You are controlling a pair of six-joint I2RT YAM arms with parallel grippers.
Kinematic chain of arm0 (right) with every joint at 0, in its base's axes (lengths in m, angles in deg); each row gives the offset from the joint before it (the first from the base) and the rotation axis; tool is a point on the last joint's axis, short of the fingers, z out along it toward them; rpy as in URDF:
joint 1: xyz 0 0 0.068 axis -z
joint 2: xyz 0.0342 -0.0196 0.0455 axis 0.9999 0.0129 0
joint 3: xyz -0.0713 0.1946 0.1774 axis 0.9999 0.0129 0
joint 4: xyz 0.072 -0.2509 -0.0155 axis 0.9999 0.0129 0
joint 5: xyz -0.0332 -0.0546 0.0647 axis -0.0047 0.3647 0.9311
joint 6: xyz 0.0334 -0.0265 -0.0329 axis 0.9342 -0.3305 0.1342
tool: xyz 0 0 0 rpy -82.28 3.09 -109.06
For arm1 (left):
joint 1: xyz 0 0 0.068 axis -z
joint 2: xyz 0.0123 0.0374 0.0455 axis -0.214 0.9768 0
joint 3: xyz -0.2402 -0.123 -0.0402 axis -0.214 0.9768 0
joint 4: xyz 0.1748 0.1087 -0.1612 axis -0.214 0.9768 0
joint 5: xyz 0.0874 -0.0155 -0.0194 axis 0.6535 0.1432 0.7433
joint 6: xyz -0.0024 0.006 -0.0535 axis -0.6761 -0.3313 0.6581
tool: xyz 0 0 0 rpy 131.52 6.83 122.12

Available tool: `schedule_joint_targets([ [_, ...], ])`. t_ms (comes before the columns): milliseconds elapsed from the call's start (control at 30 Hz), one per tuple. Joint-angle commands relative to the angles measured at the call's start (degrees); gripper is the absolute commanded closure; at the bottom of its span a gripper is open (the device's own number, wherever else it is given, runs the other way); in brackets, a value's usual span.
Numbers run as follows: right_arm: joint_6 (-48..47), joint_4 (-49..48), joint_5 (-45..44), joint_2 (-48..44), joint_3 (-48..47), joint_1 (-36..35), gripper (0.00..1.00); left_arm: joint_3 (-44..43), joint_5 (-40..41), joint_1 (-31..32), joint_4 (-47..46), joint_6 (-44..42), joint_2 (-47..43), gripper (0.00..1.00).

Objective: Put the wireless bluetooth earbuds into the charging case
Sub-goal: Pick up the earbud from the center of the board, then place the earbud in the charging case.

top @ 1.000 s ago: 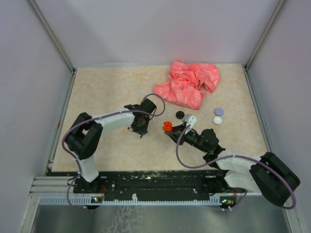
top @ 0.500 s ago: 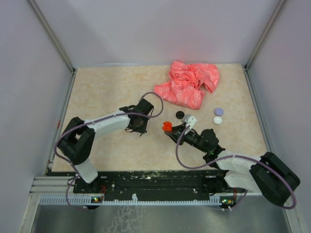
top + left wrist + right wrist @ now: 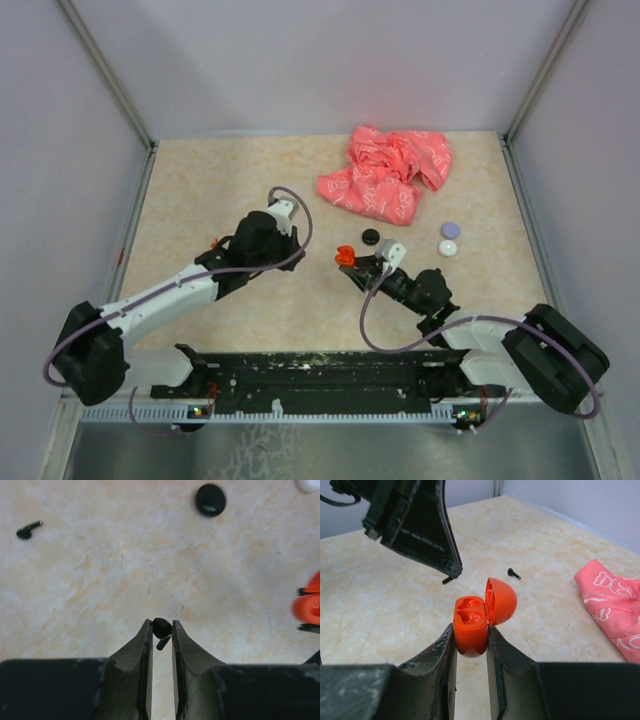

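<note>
My left gripper (image 3: 162, 630) is shut on a black earbud (image 3: 161, 626), pinched at the fingertips with its stem pointing down, well above the table. A second black earbud (image 3: 28, 530) lies loose on the table at the far left of that view. My right gripper (image 3: 470, 630) is shut on the orange charging case (image 3: 470, 611), held upright with its lid (image 3: 501, 600) open and both sockets empty. In the right wrist view the left gripper (image 3: 451, 574) hangs left of and behind the case. From above, the case (image 3: 345, 256) sits mid-table.
A crumpled pink cloth (image 3: 390, 175) lies at the back right. A black disc (image 3: 371, 236) sits just behind the case, with a purple disc (image 3: 450, 229) and a white disc (image 3: 448, 247) further right. The loose earbud (image 3: 513, 573) lies beyond the case.
The left gripper closed on the black earbud. The left arm lifted as it stretched out and its wrist drew back to the left. The right arm with the case barely moved.
</note>
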Motion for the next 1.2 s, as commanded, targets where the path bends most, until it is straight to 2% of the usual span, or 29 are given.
schedule_joint_targets([
  [0,-2.3,-12.1,1.5,2.9,0.6,-0.6,1.00,2.9,-10.0,0.0,-13.4,-5.1,-6.9,0.84],
  [267,-4.4,-17.2,1.9,5.7,-0.9,-0.6,1.00,8.5,-22.8,0.0,-27.5,-6.5,-15.6,0.84],
  [533,-3.5,-21.4,3.7,7.0,-1.9,-0.6,1.00,9.7,-34.8,0.0,-36.9,-4.5,-16.1,0.83],
  [833,-2.0,-26.8,5.7,8.4,-1.7,-1.0,1.00,9.6,-40.1,0.4,-45.6,-0.6,-11.0,0.83],
  [1167,-1.0,-28.4,6.5,7.9,-1.1,-1.4,1.00,8.8,-41.5,2.2,-47.7,-2.0,-8.0,0.84],
])
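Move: The case, lid open in the right fingers, is about 11 cm right of the left hand's held earbud, 3 cm back and 3 cm higher. From the left hand, the black disc is roughly 12 cm ahead and 19 cm right, and the other black earbud 17 cm ahead and 5 cm left, both some 12 cm below. The held earbud is about 11 cm left of the right hand, 3 cm ahead and 3 cm lower. Left hand lifts the held earbud 15 cm, turning clockwise, back and right towards the case, raised 5 cm rightside. ##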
